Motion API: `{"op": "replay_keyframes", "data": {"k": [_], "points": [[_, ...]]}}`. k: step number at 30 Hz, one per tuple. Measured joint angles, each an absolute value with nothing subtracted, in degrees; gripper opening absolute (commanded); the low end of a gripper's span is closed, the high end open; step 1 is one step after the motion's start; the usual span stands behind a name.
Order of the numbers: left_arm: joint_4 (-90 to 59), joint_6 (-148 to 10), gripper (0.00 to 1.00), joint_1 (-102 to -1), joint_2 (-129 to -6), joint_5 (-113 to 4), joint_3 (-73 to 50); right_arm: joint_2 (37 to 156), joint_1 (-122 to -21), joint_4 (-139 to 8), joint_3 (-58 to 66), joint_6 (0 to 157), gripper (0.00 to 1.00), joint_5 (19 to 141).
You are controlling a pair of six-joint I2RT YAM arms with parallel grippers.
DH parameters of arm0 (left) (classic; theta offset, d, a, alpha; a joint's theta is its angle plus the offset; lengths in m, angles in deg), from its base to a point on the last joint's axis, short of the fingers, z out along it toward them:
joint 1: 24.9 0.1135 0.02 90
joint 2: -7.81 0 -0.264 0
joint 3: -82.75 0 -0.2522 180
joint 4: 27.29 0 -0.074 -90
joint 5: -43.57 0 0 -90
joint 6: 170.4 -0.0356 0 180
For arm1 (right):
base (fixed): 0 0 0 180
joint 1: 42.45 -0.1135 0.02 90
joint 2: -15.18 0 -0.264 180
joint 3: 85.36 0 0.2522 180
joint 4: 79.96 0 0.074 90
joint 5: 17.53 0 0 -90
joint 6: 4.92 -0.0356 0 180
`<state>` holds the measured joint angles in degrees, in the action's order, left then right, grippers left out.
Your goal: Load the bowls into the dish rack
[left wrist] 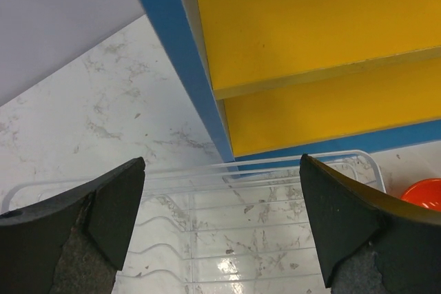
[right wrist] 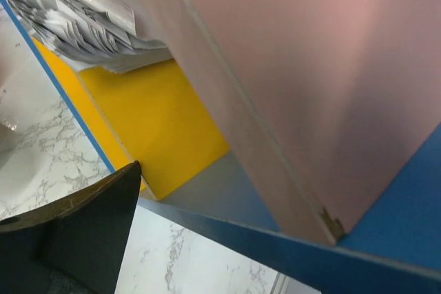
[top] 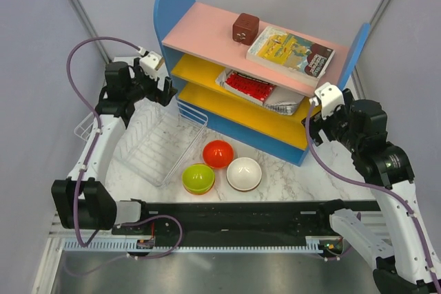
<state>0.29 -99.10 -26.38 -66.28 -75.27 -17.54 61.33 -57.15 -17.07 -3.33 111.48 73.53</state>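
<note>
Three bowls show on the marble in the top view: a red bowl (top: 218, 153), a lime green bowl (top: 198, 177) with an orange rim under it, and a white bowl (top: 244, 173). The white wire dish rack (top: 157, 144) lies left of them with nothing in it. My left gripper (top: 164, 93) hangs open over the rack's far end; in its wrist view the left gripper (left wrist: 222, 170) frames the dish rack (left wrist: 275, 191), and the red bowl (left wrist: 422, 194) peeks in at the right edge. My right gripper (top: 315, 119) is open by the shelf unit's right end, holding nothing; only one of its fingers (right wrist: 89, 232) shows.
The blue shelf unit (top: 172, 12) with pink and yellow shelves stands behind the rack and bowls. A brown cube (top: 245, 29) and a book (top: 291, 51) lie on top, a red item (top: 249, 86) on the yellow shelf. The black rail (top: 227, 211) runs along the near edge.
</note>
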Motion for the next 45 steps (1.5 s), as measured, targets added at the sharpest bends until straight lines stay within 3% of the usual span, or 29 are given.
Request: {"op": "replay_keyframes", "data": {"k": [14, 30, 45], "points": [[-5.4, -100.1, 1.0, -27.0, -70.3, -78.3, -18.3, 65.0, -56.7, -32.1, -9.8, 106.4, 0.98, 71.7], [-6.4, -101.1, 1.0, -27.5, -76.6, -78.0, -17.3, 87.2, -53.1, -56.5, -8.9, 108.4, 0.98, 54.3], [-6.8, -101.1, 1.0, -30.0, -78.6, -76.5, -17.2, 99.3, -49.0, -73.1, -7.8, 111.0, 0.98, 56.4]]}}
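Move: The shelf unit's right panel front edge stands between the right gripper's open fingers, roughly 2 cm ahead at hand height. From that gripper the newspapers lie about 14 cm ahead and 15 cm left at its level, the white bowl 25 cm left, 2 cm back and 28 cm below. The left panel's front edge is about 7 cm ahead and 2 cm right of the left gripper; the dish rack's middle is 22 cm beneath, 6 cm left, 2 cm back. Keep the right gripper open astride the shelf's right panel and push its front edge forward about 23 cm, easing right and down some 5 cm and swinging the hand about 25 degrees clockwise as the fingers level out. Bring the open left gripper down about 6 cm and forward 4 cm, drifting right, to the left panel's front edge. ##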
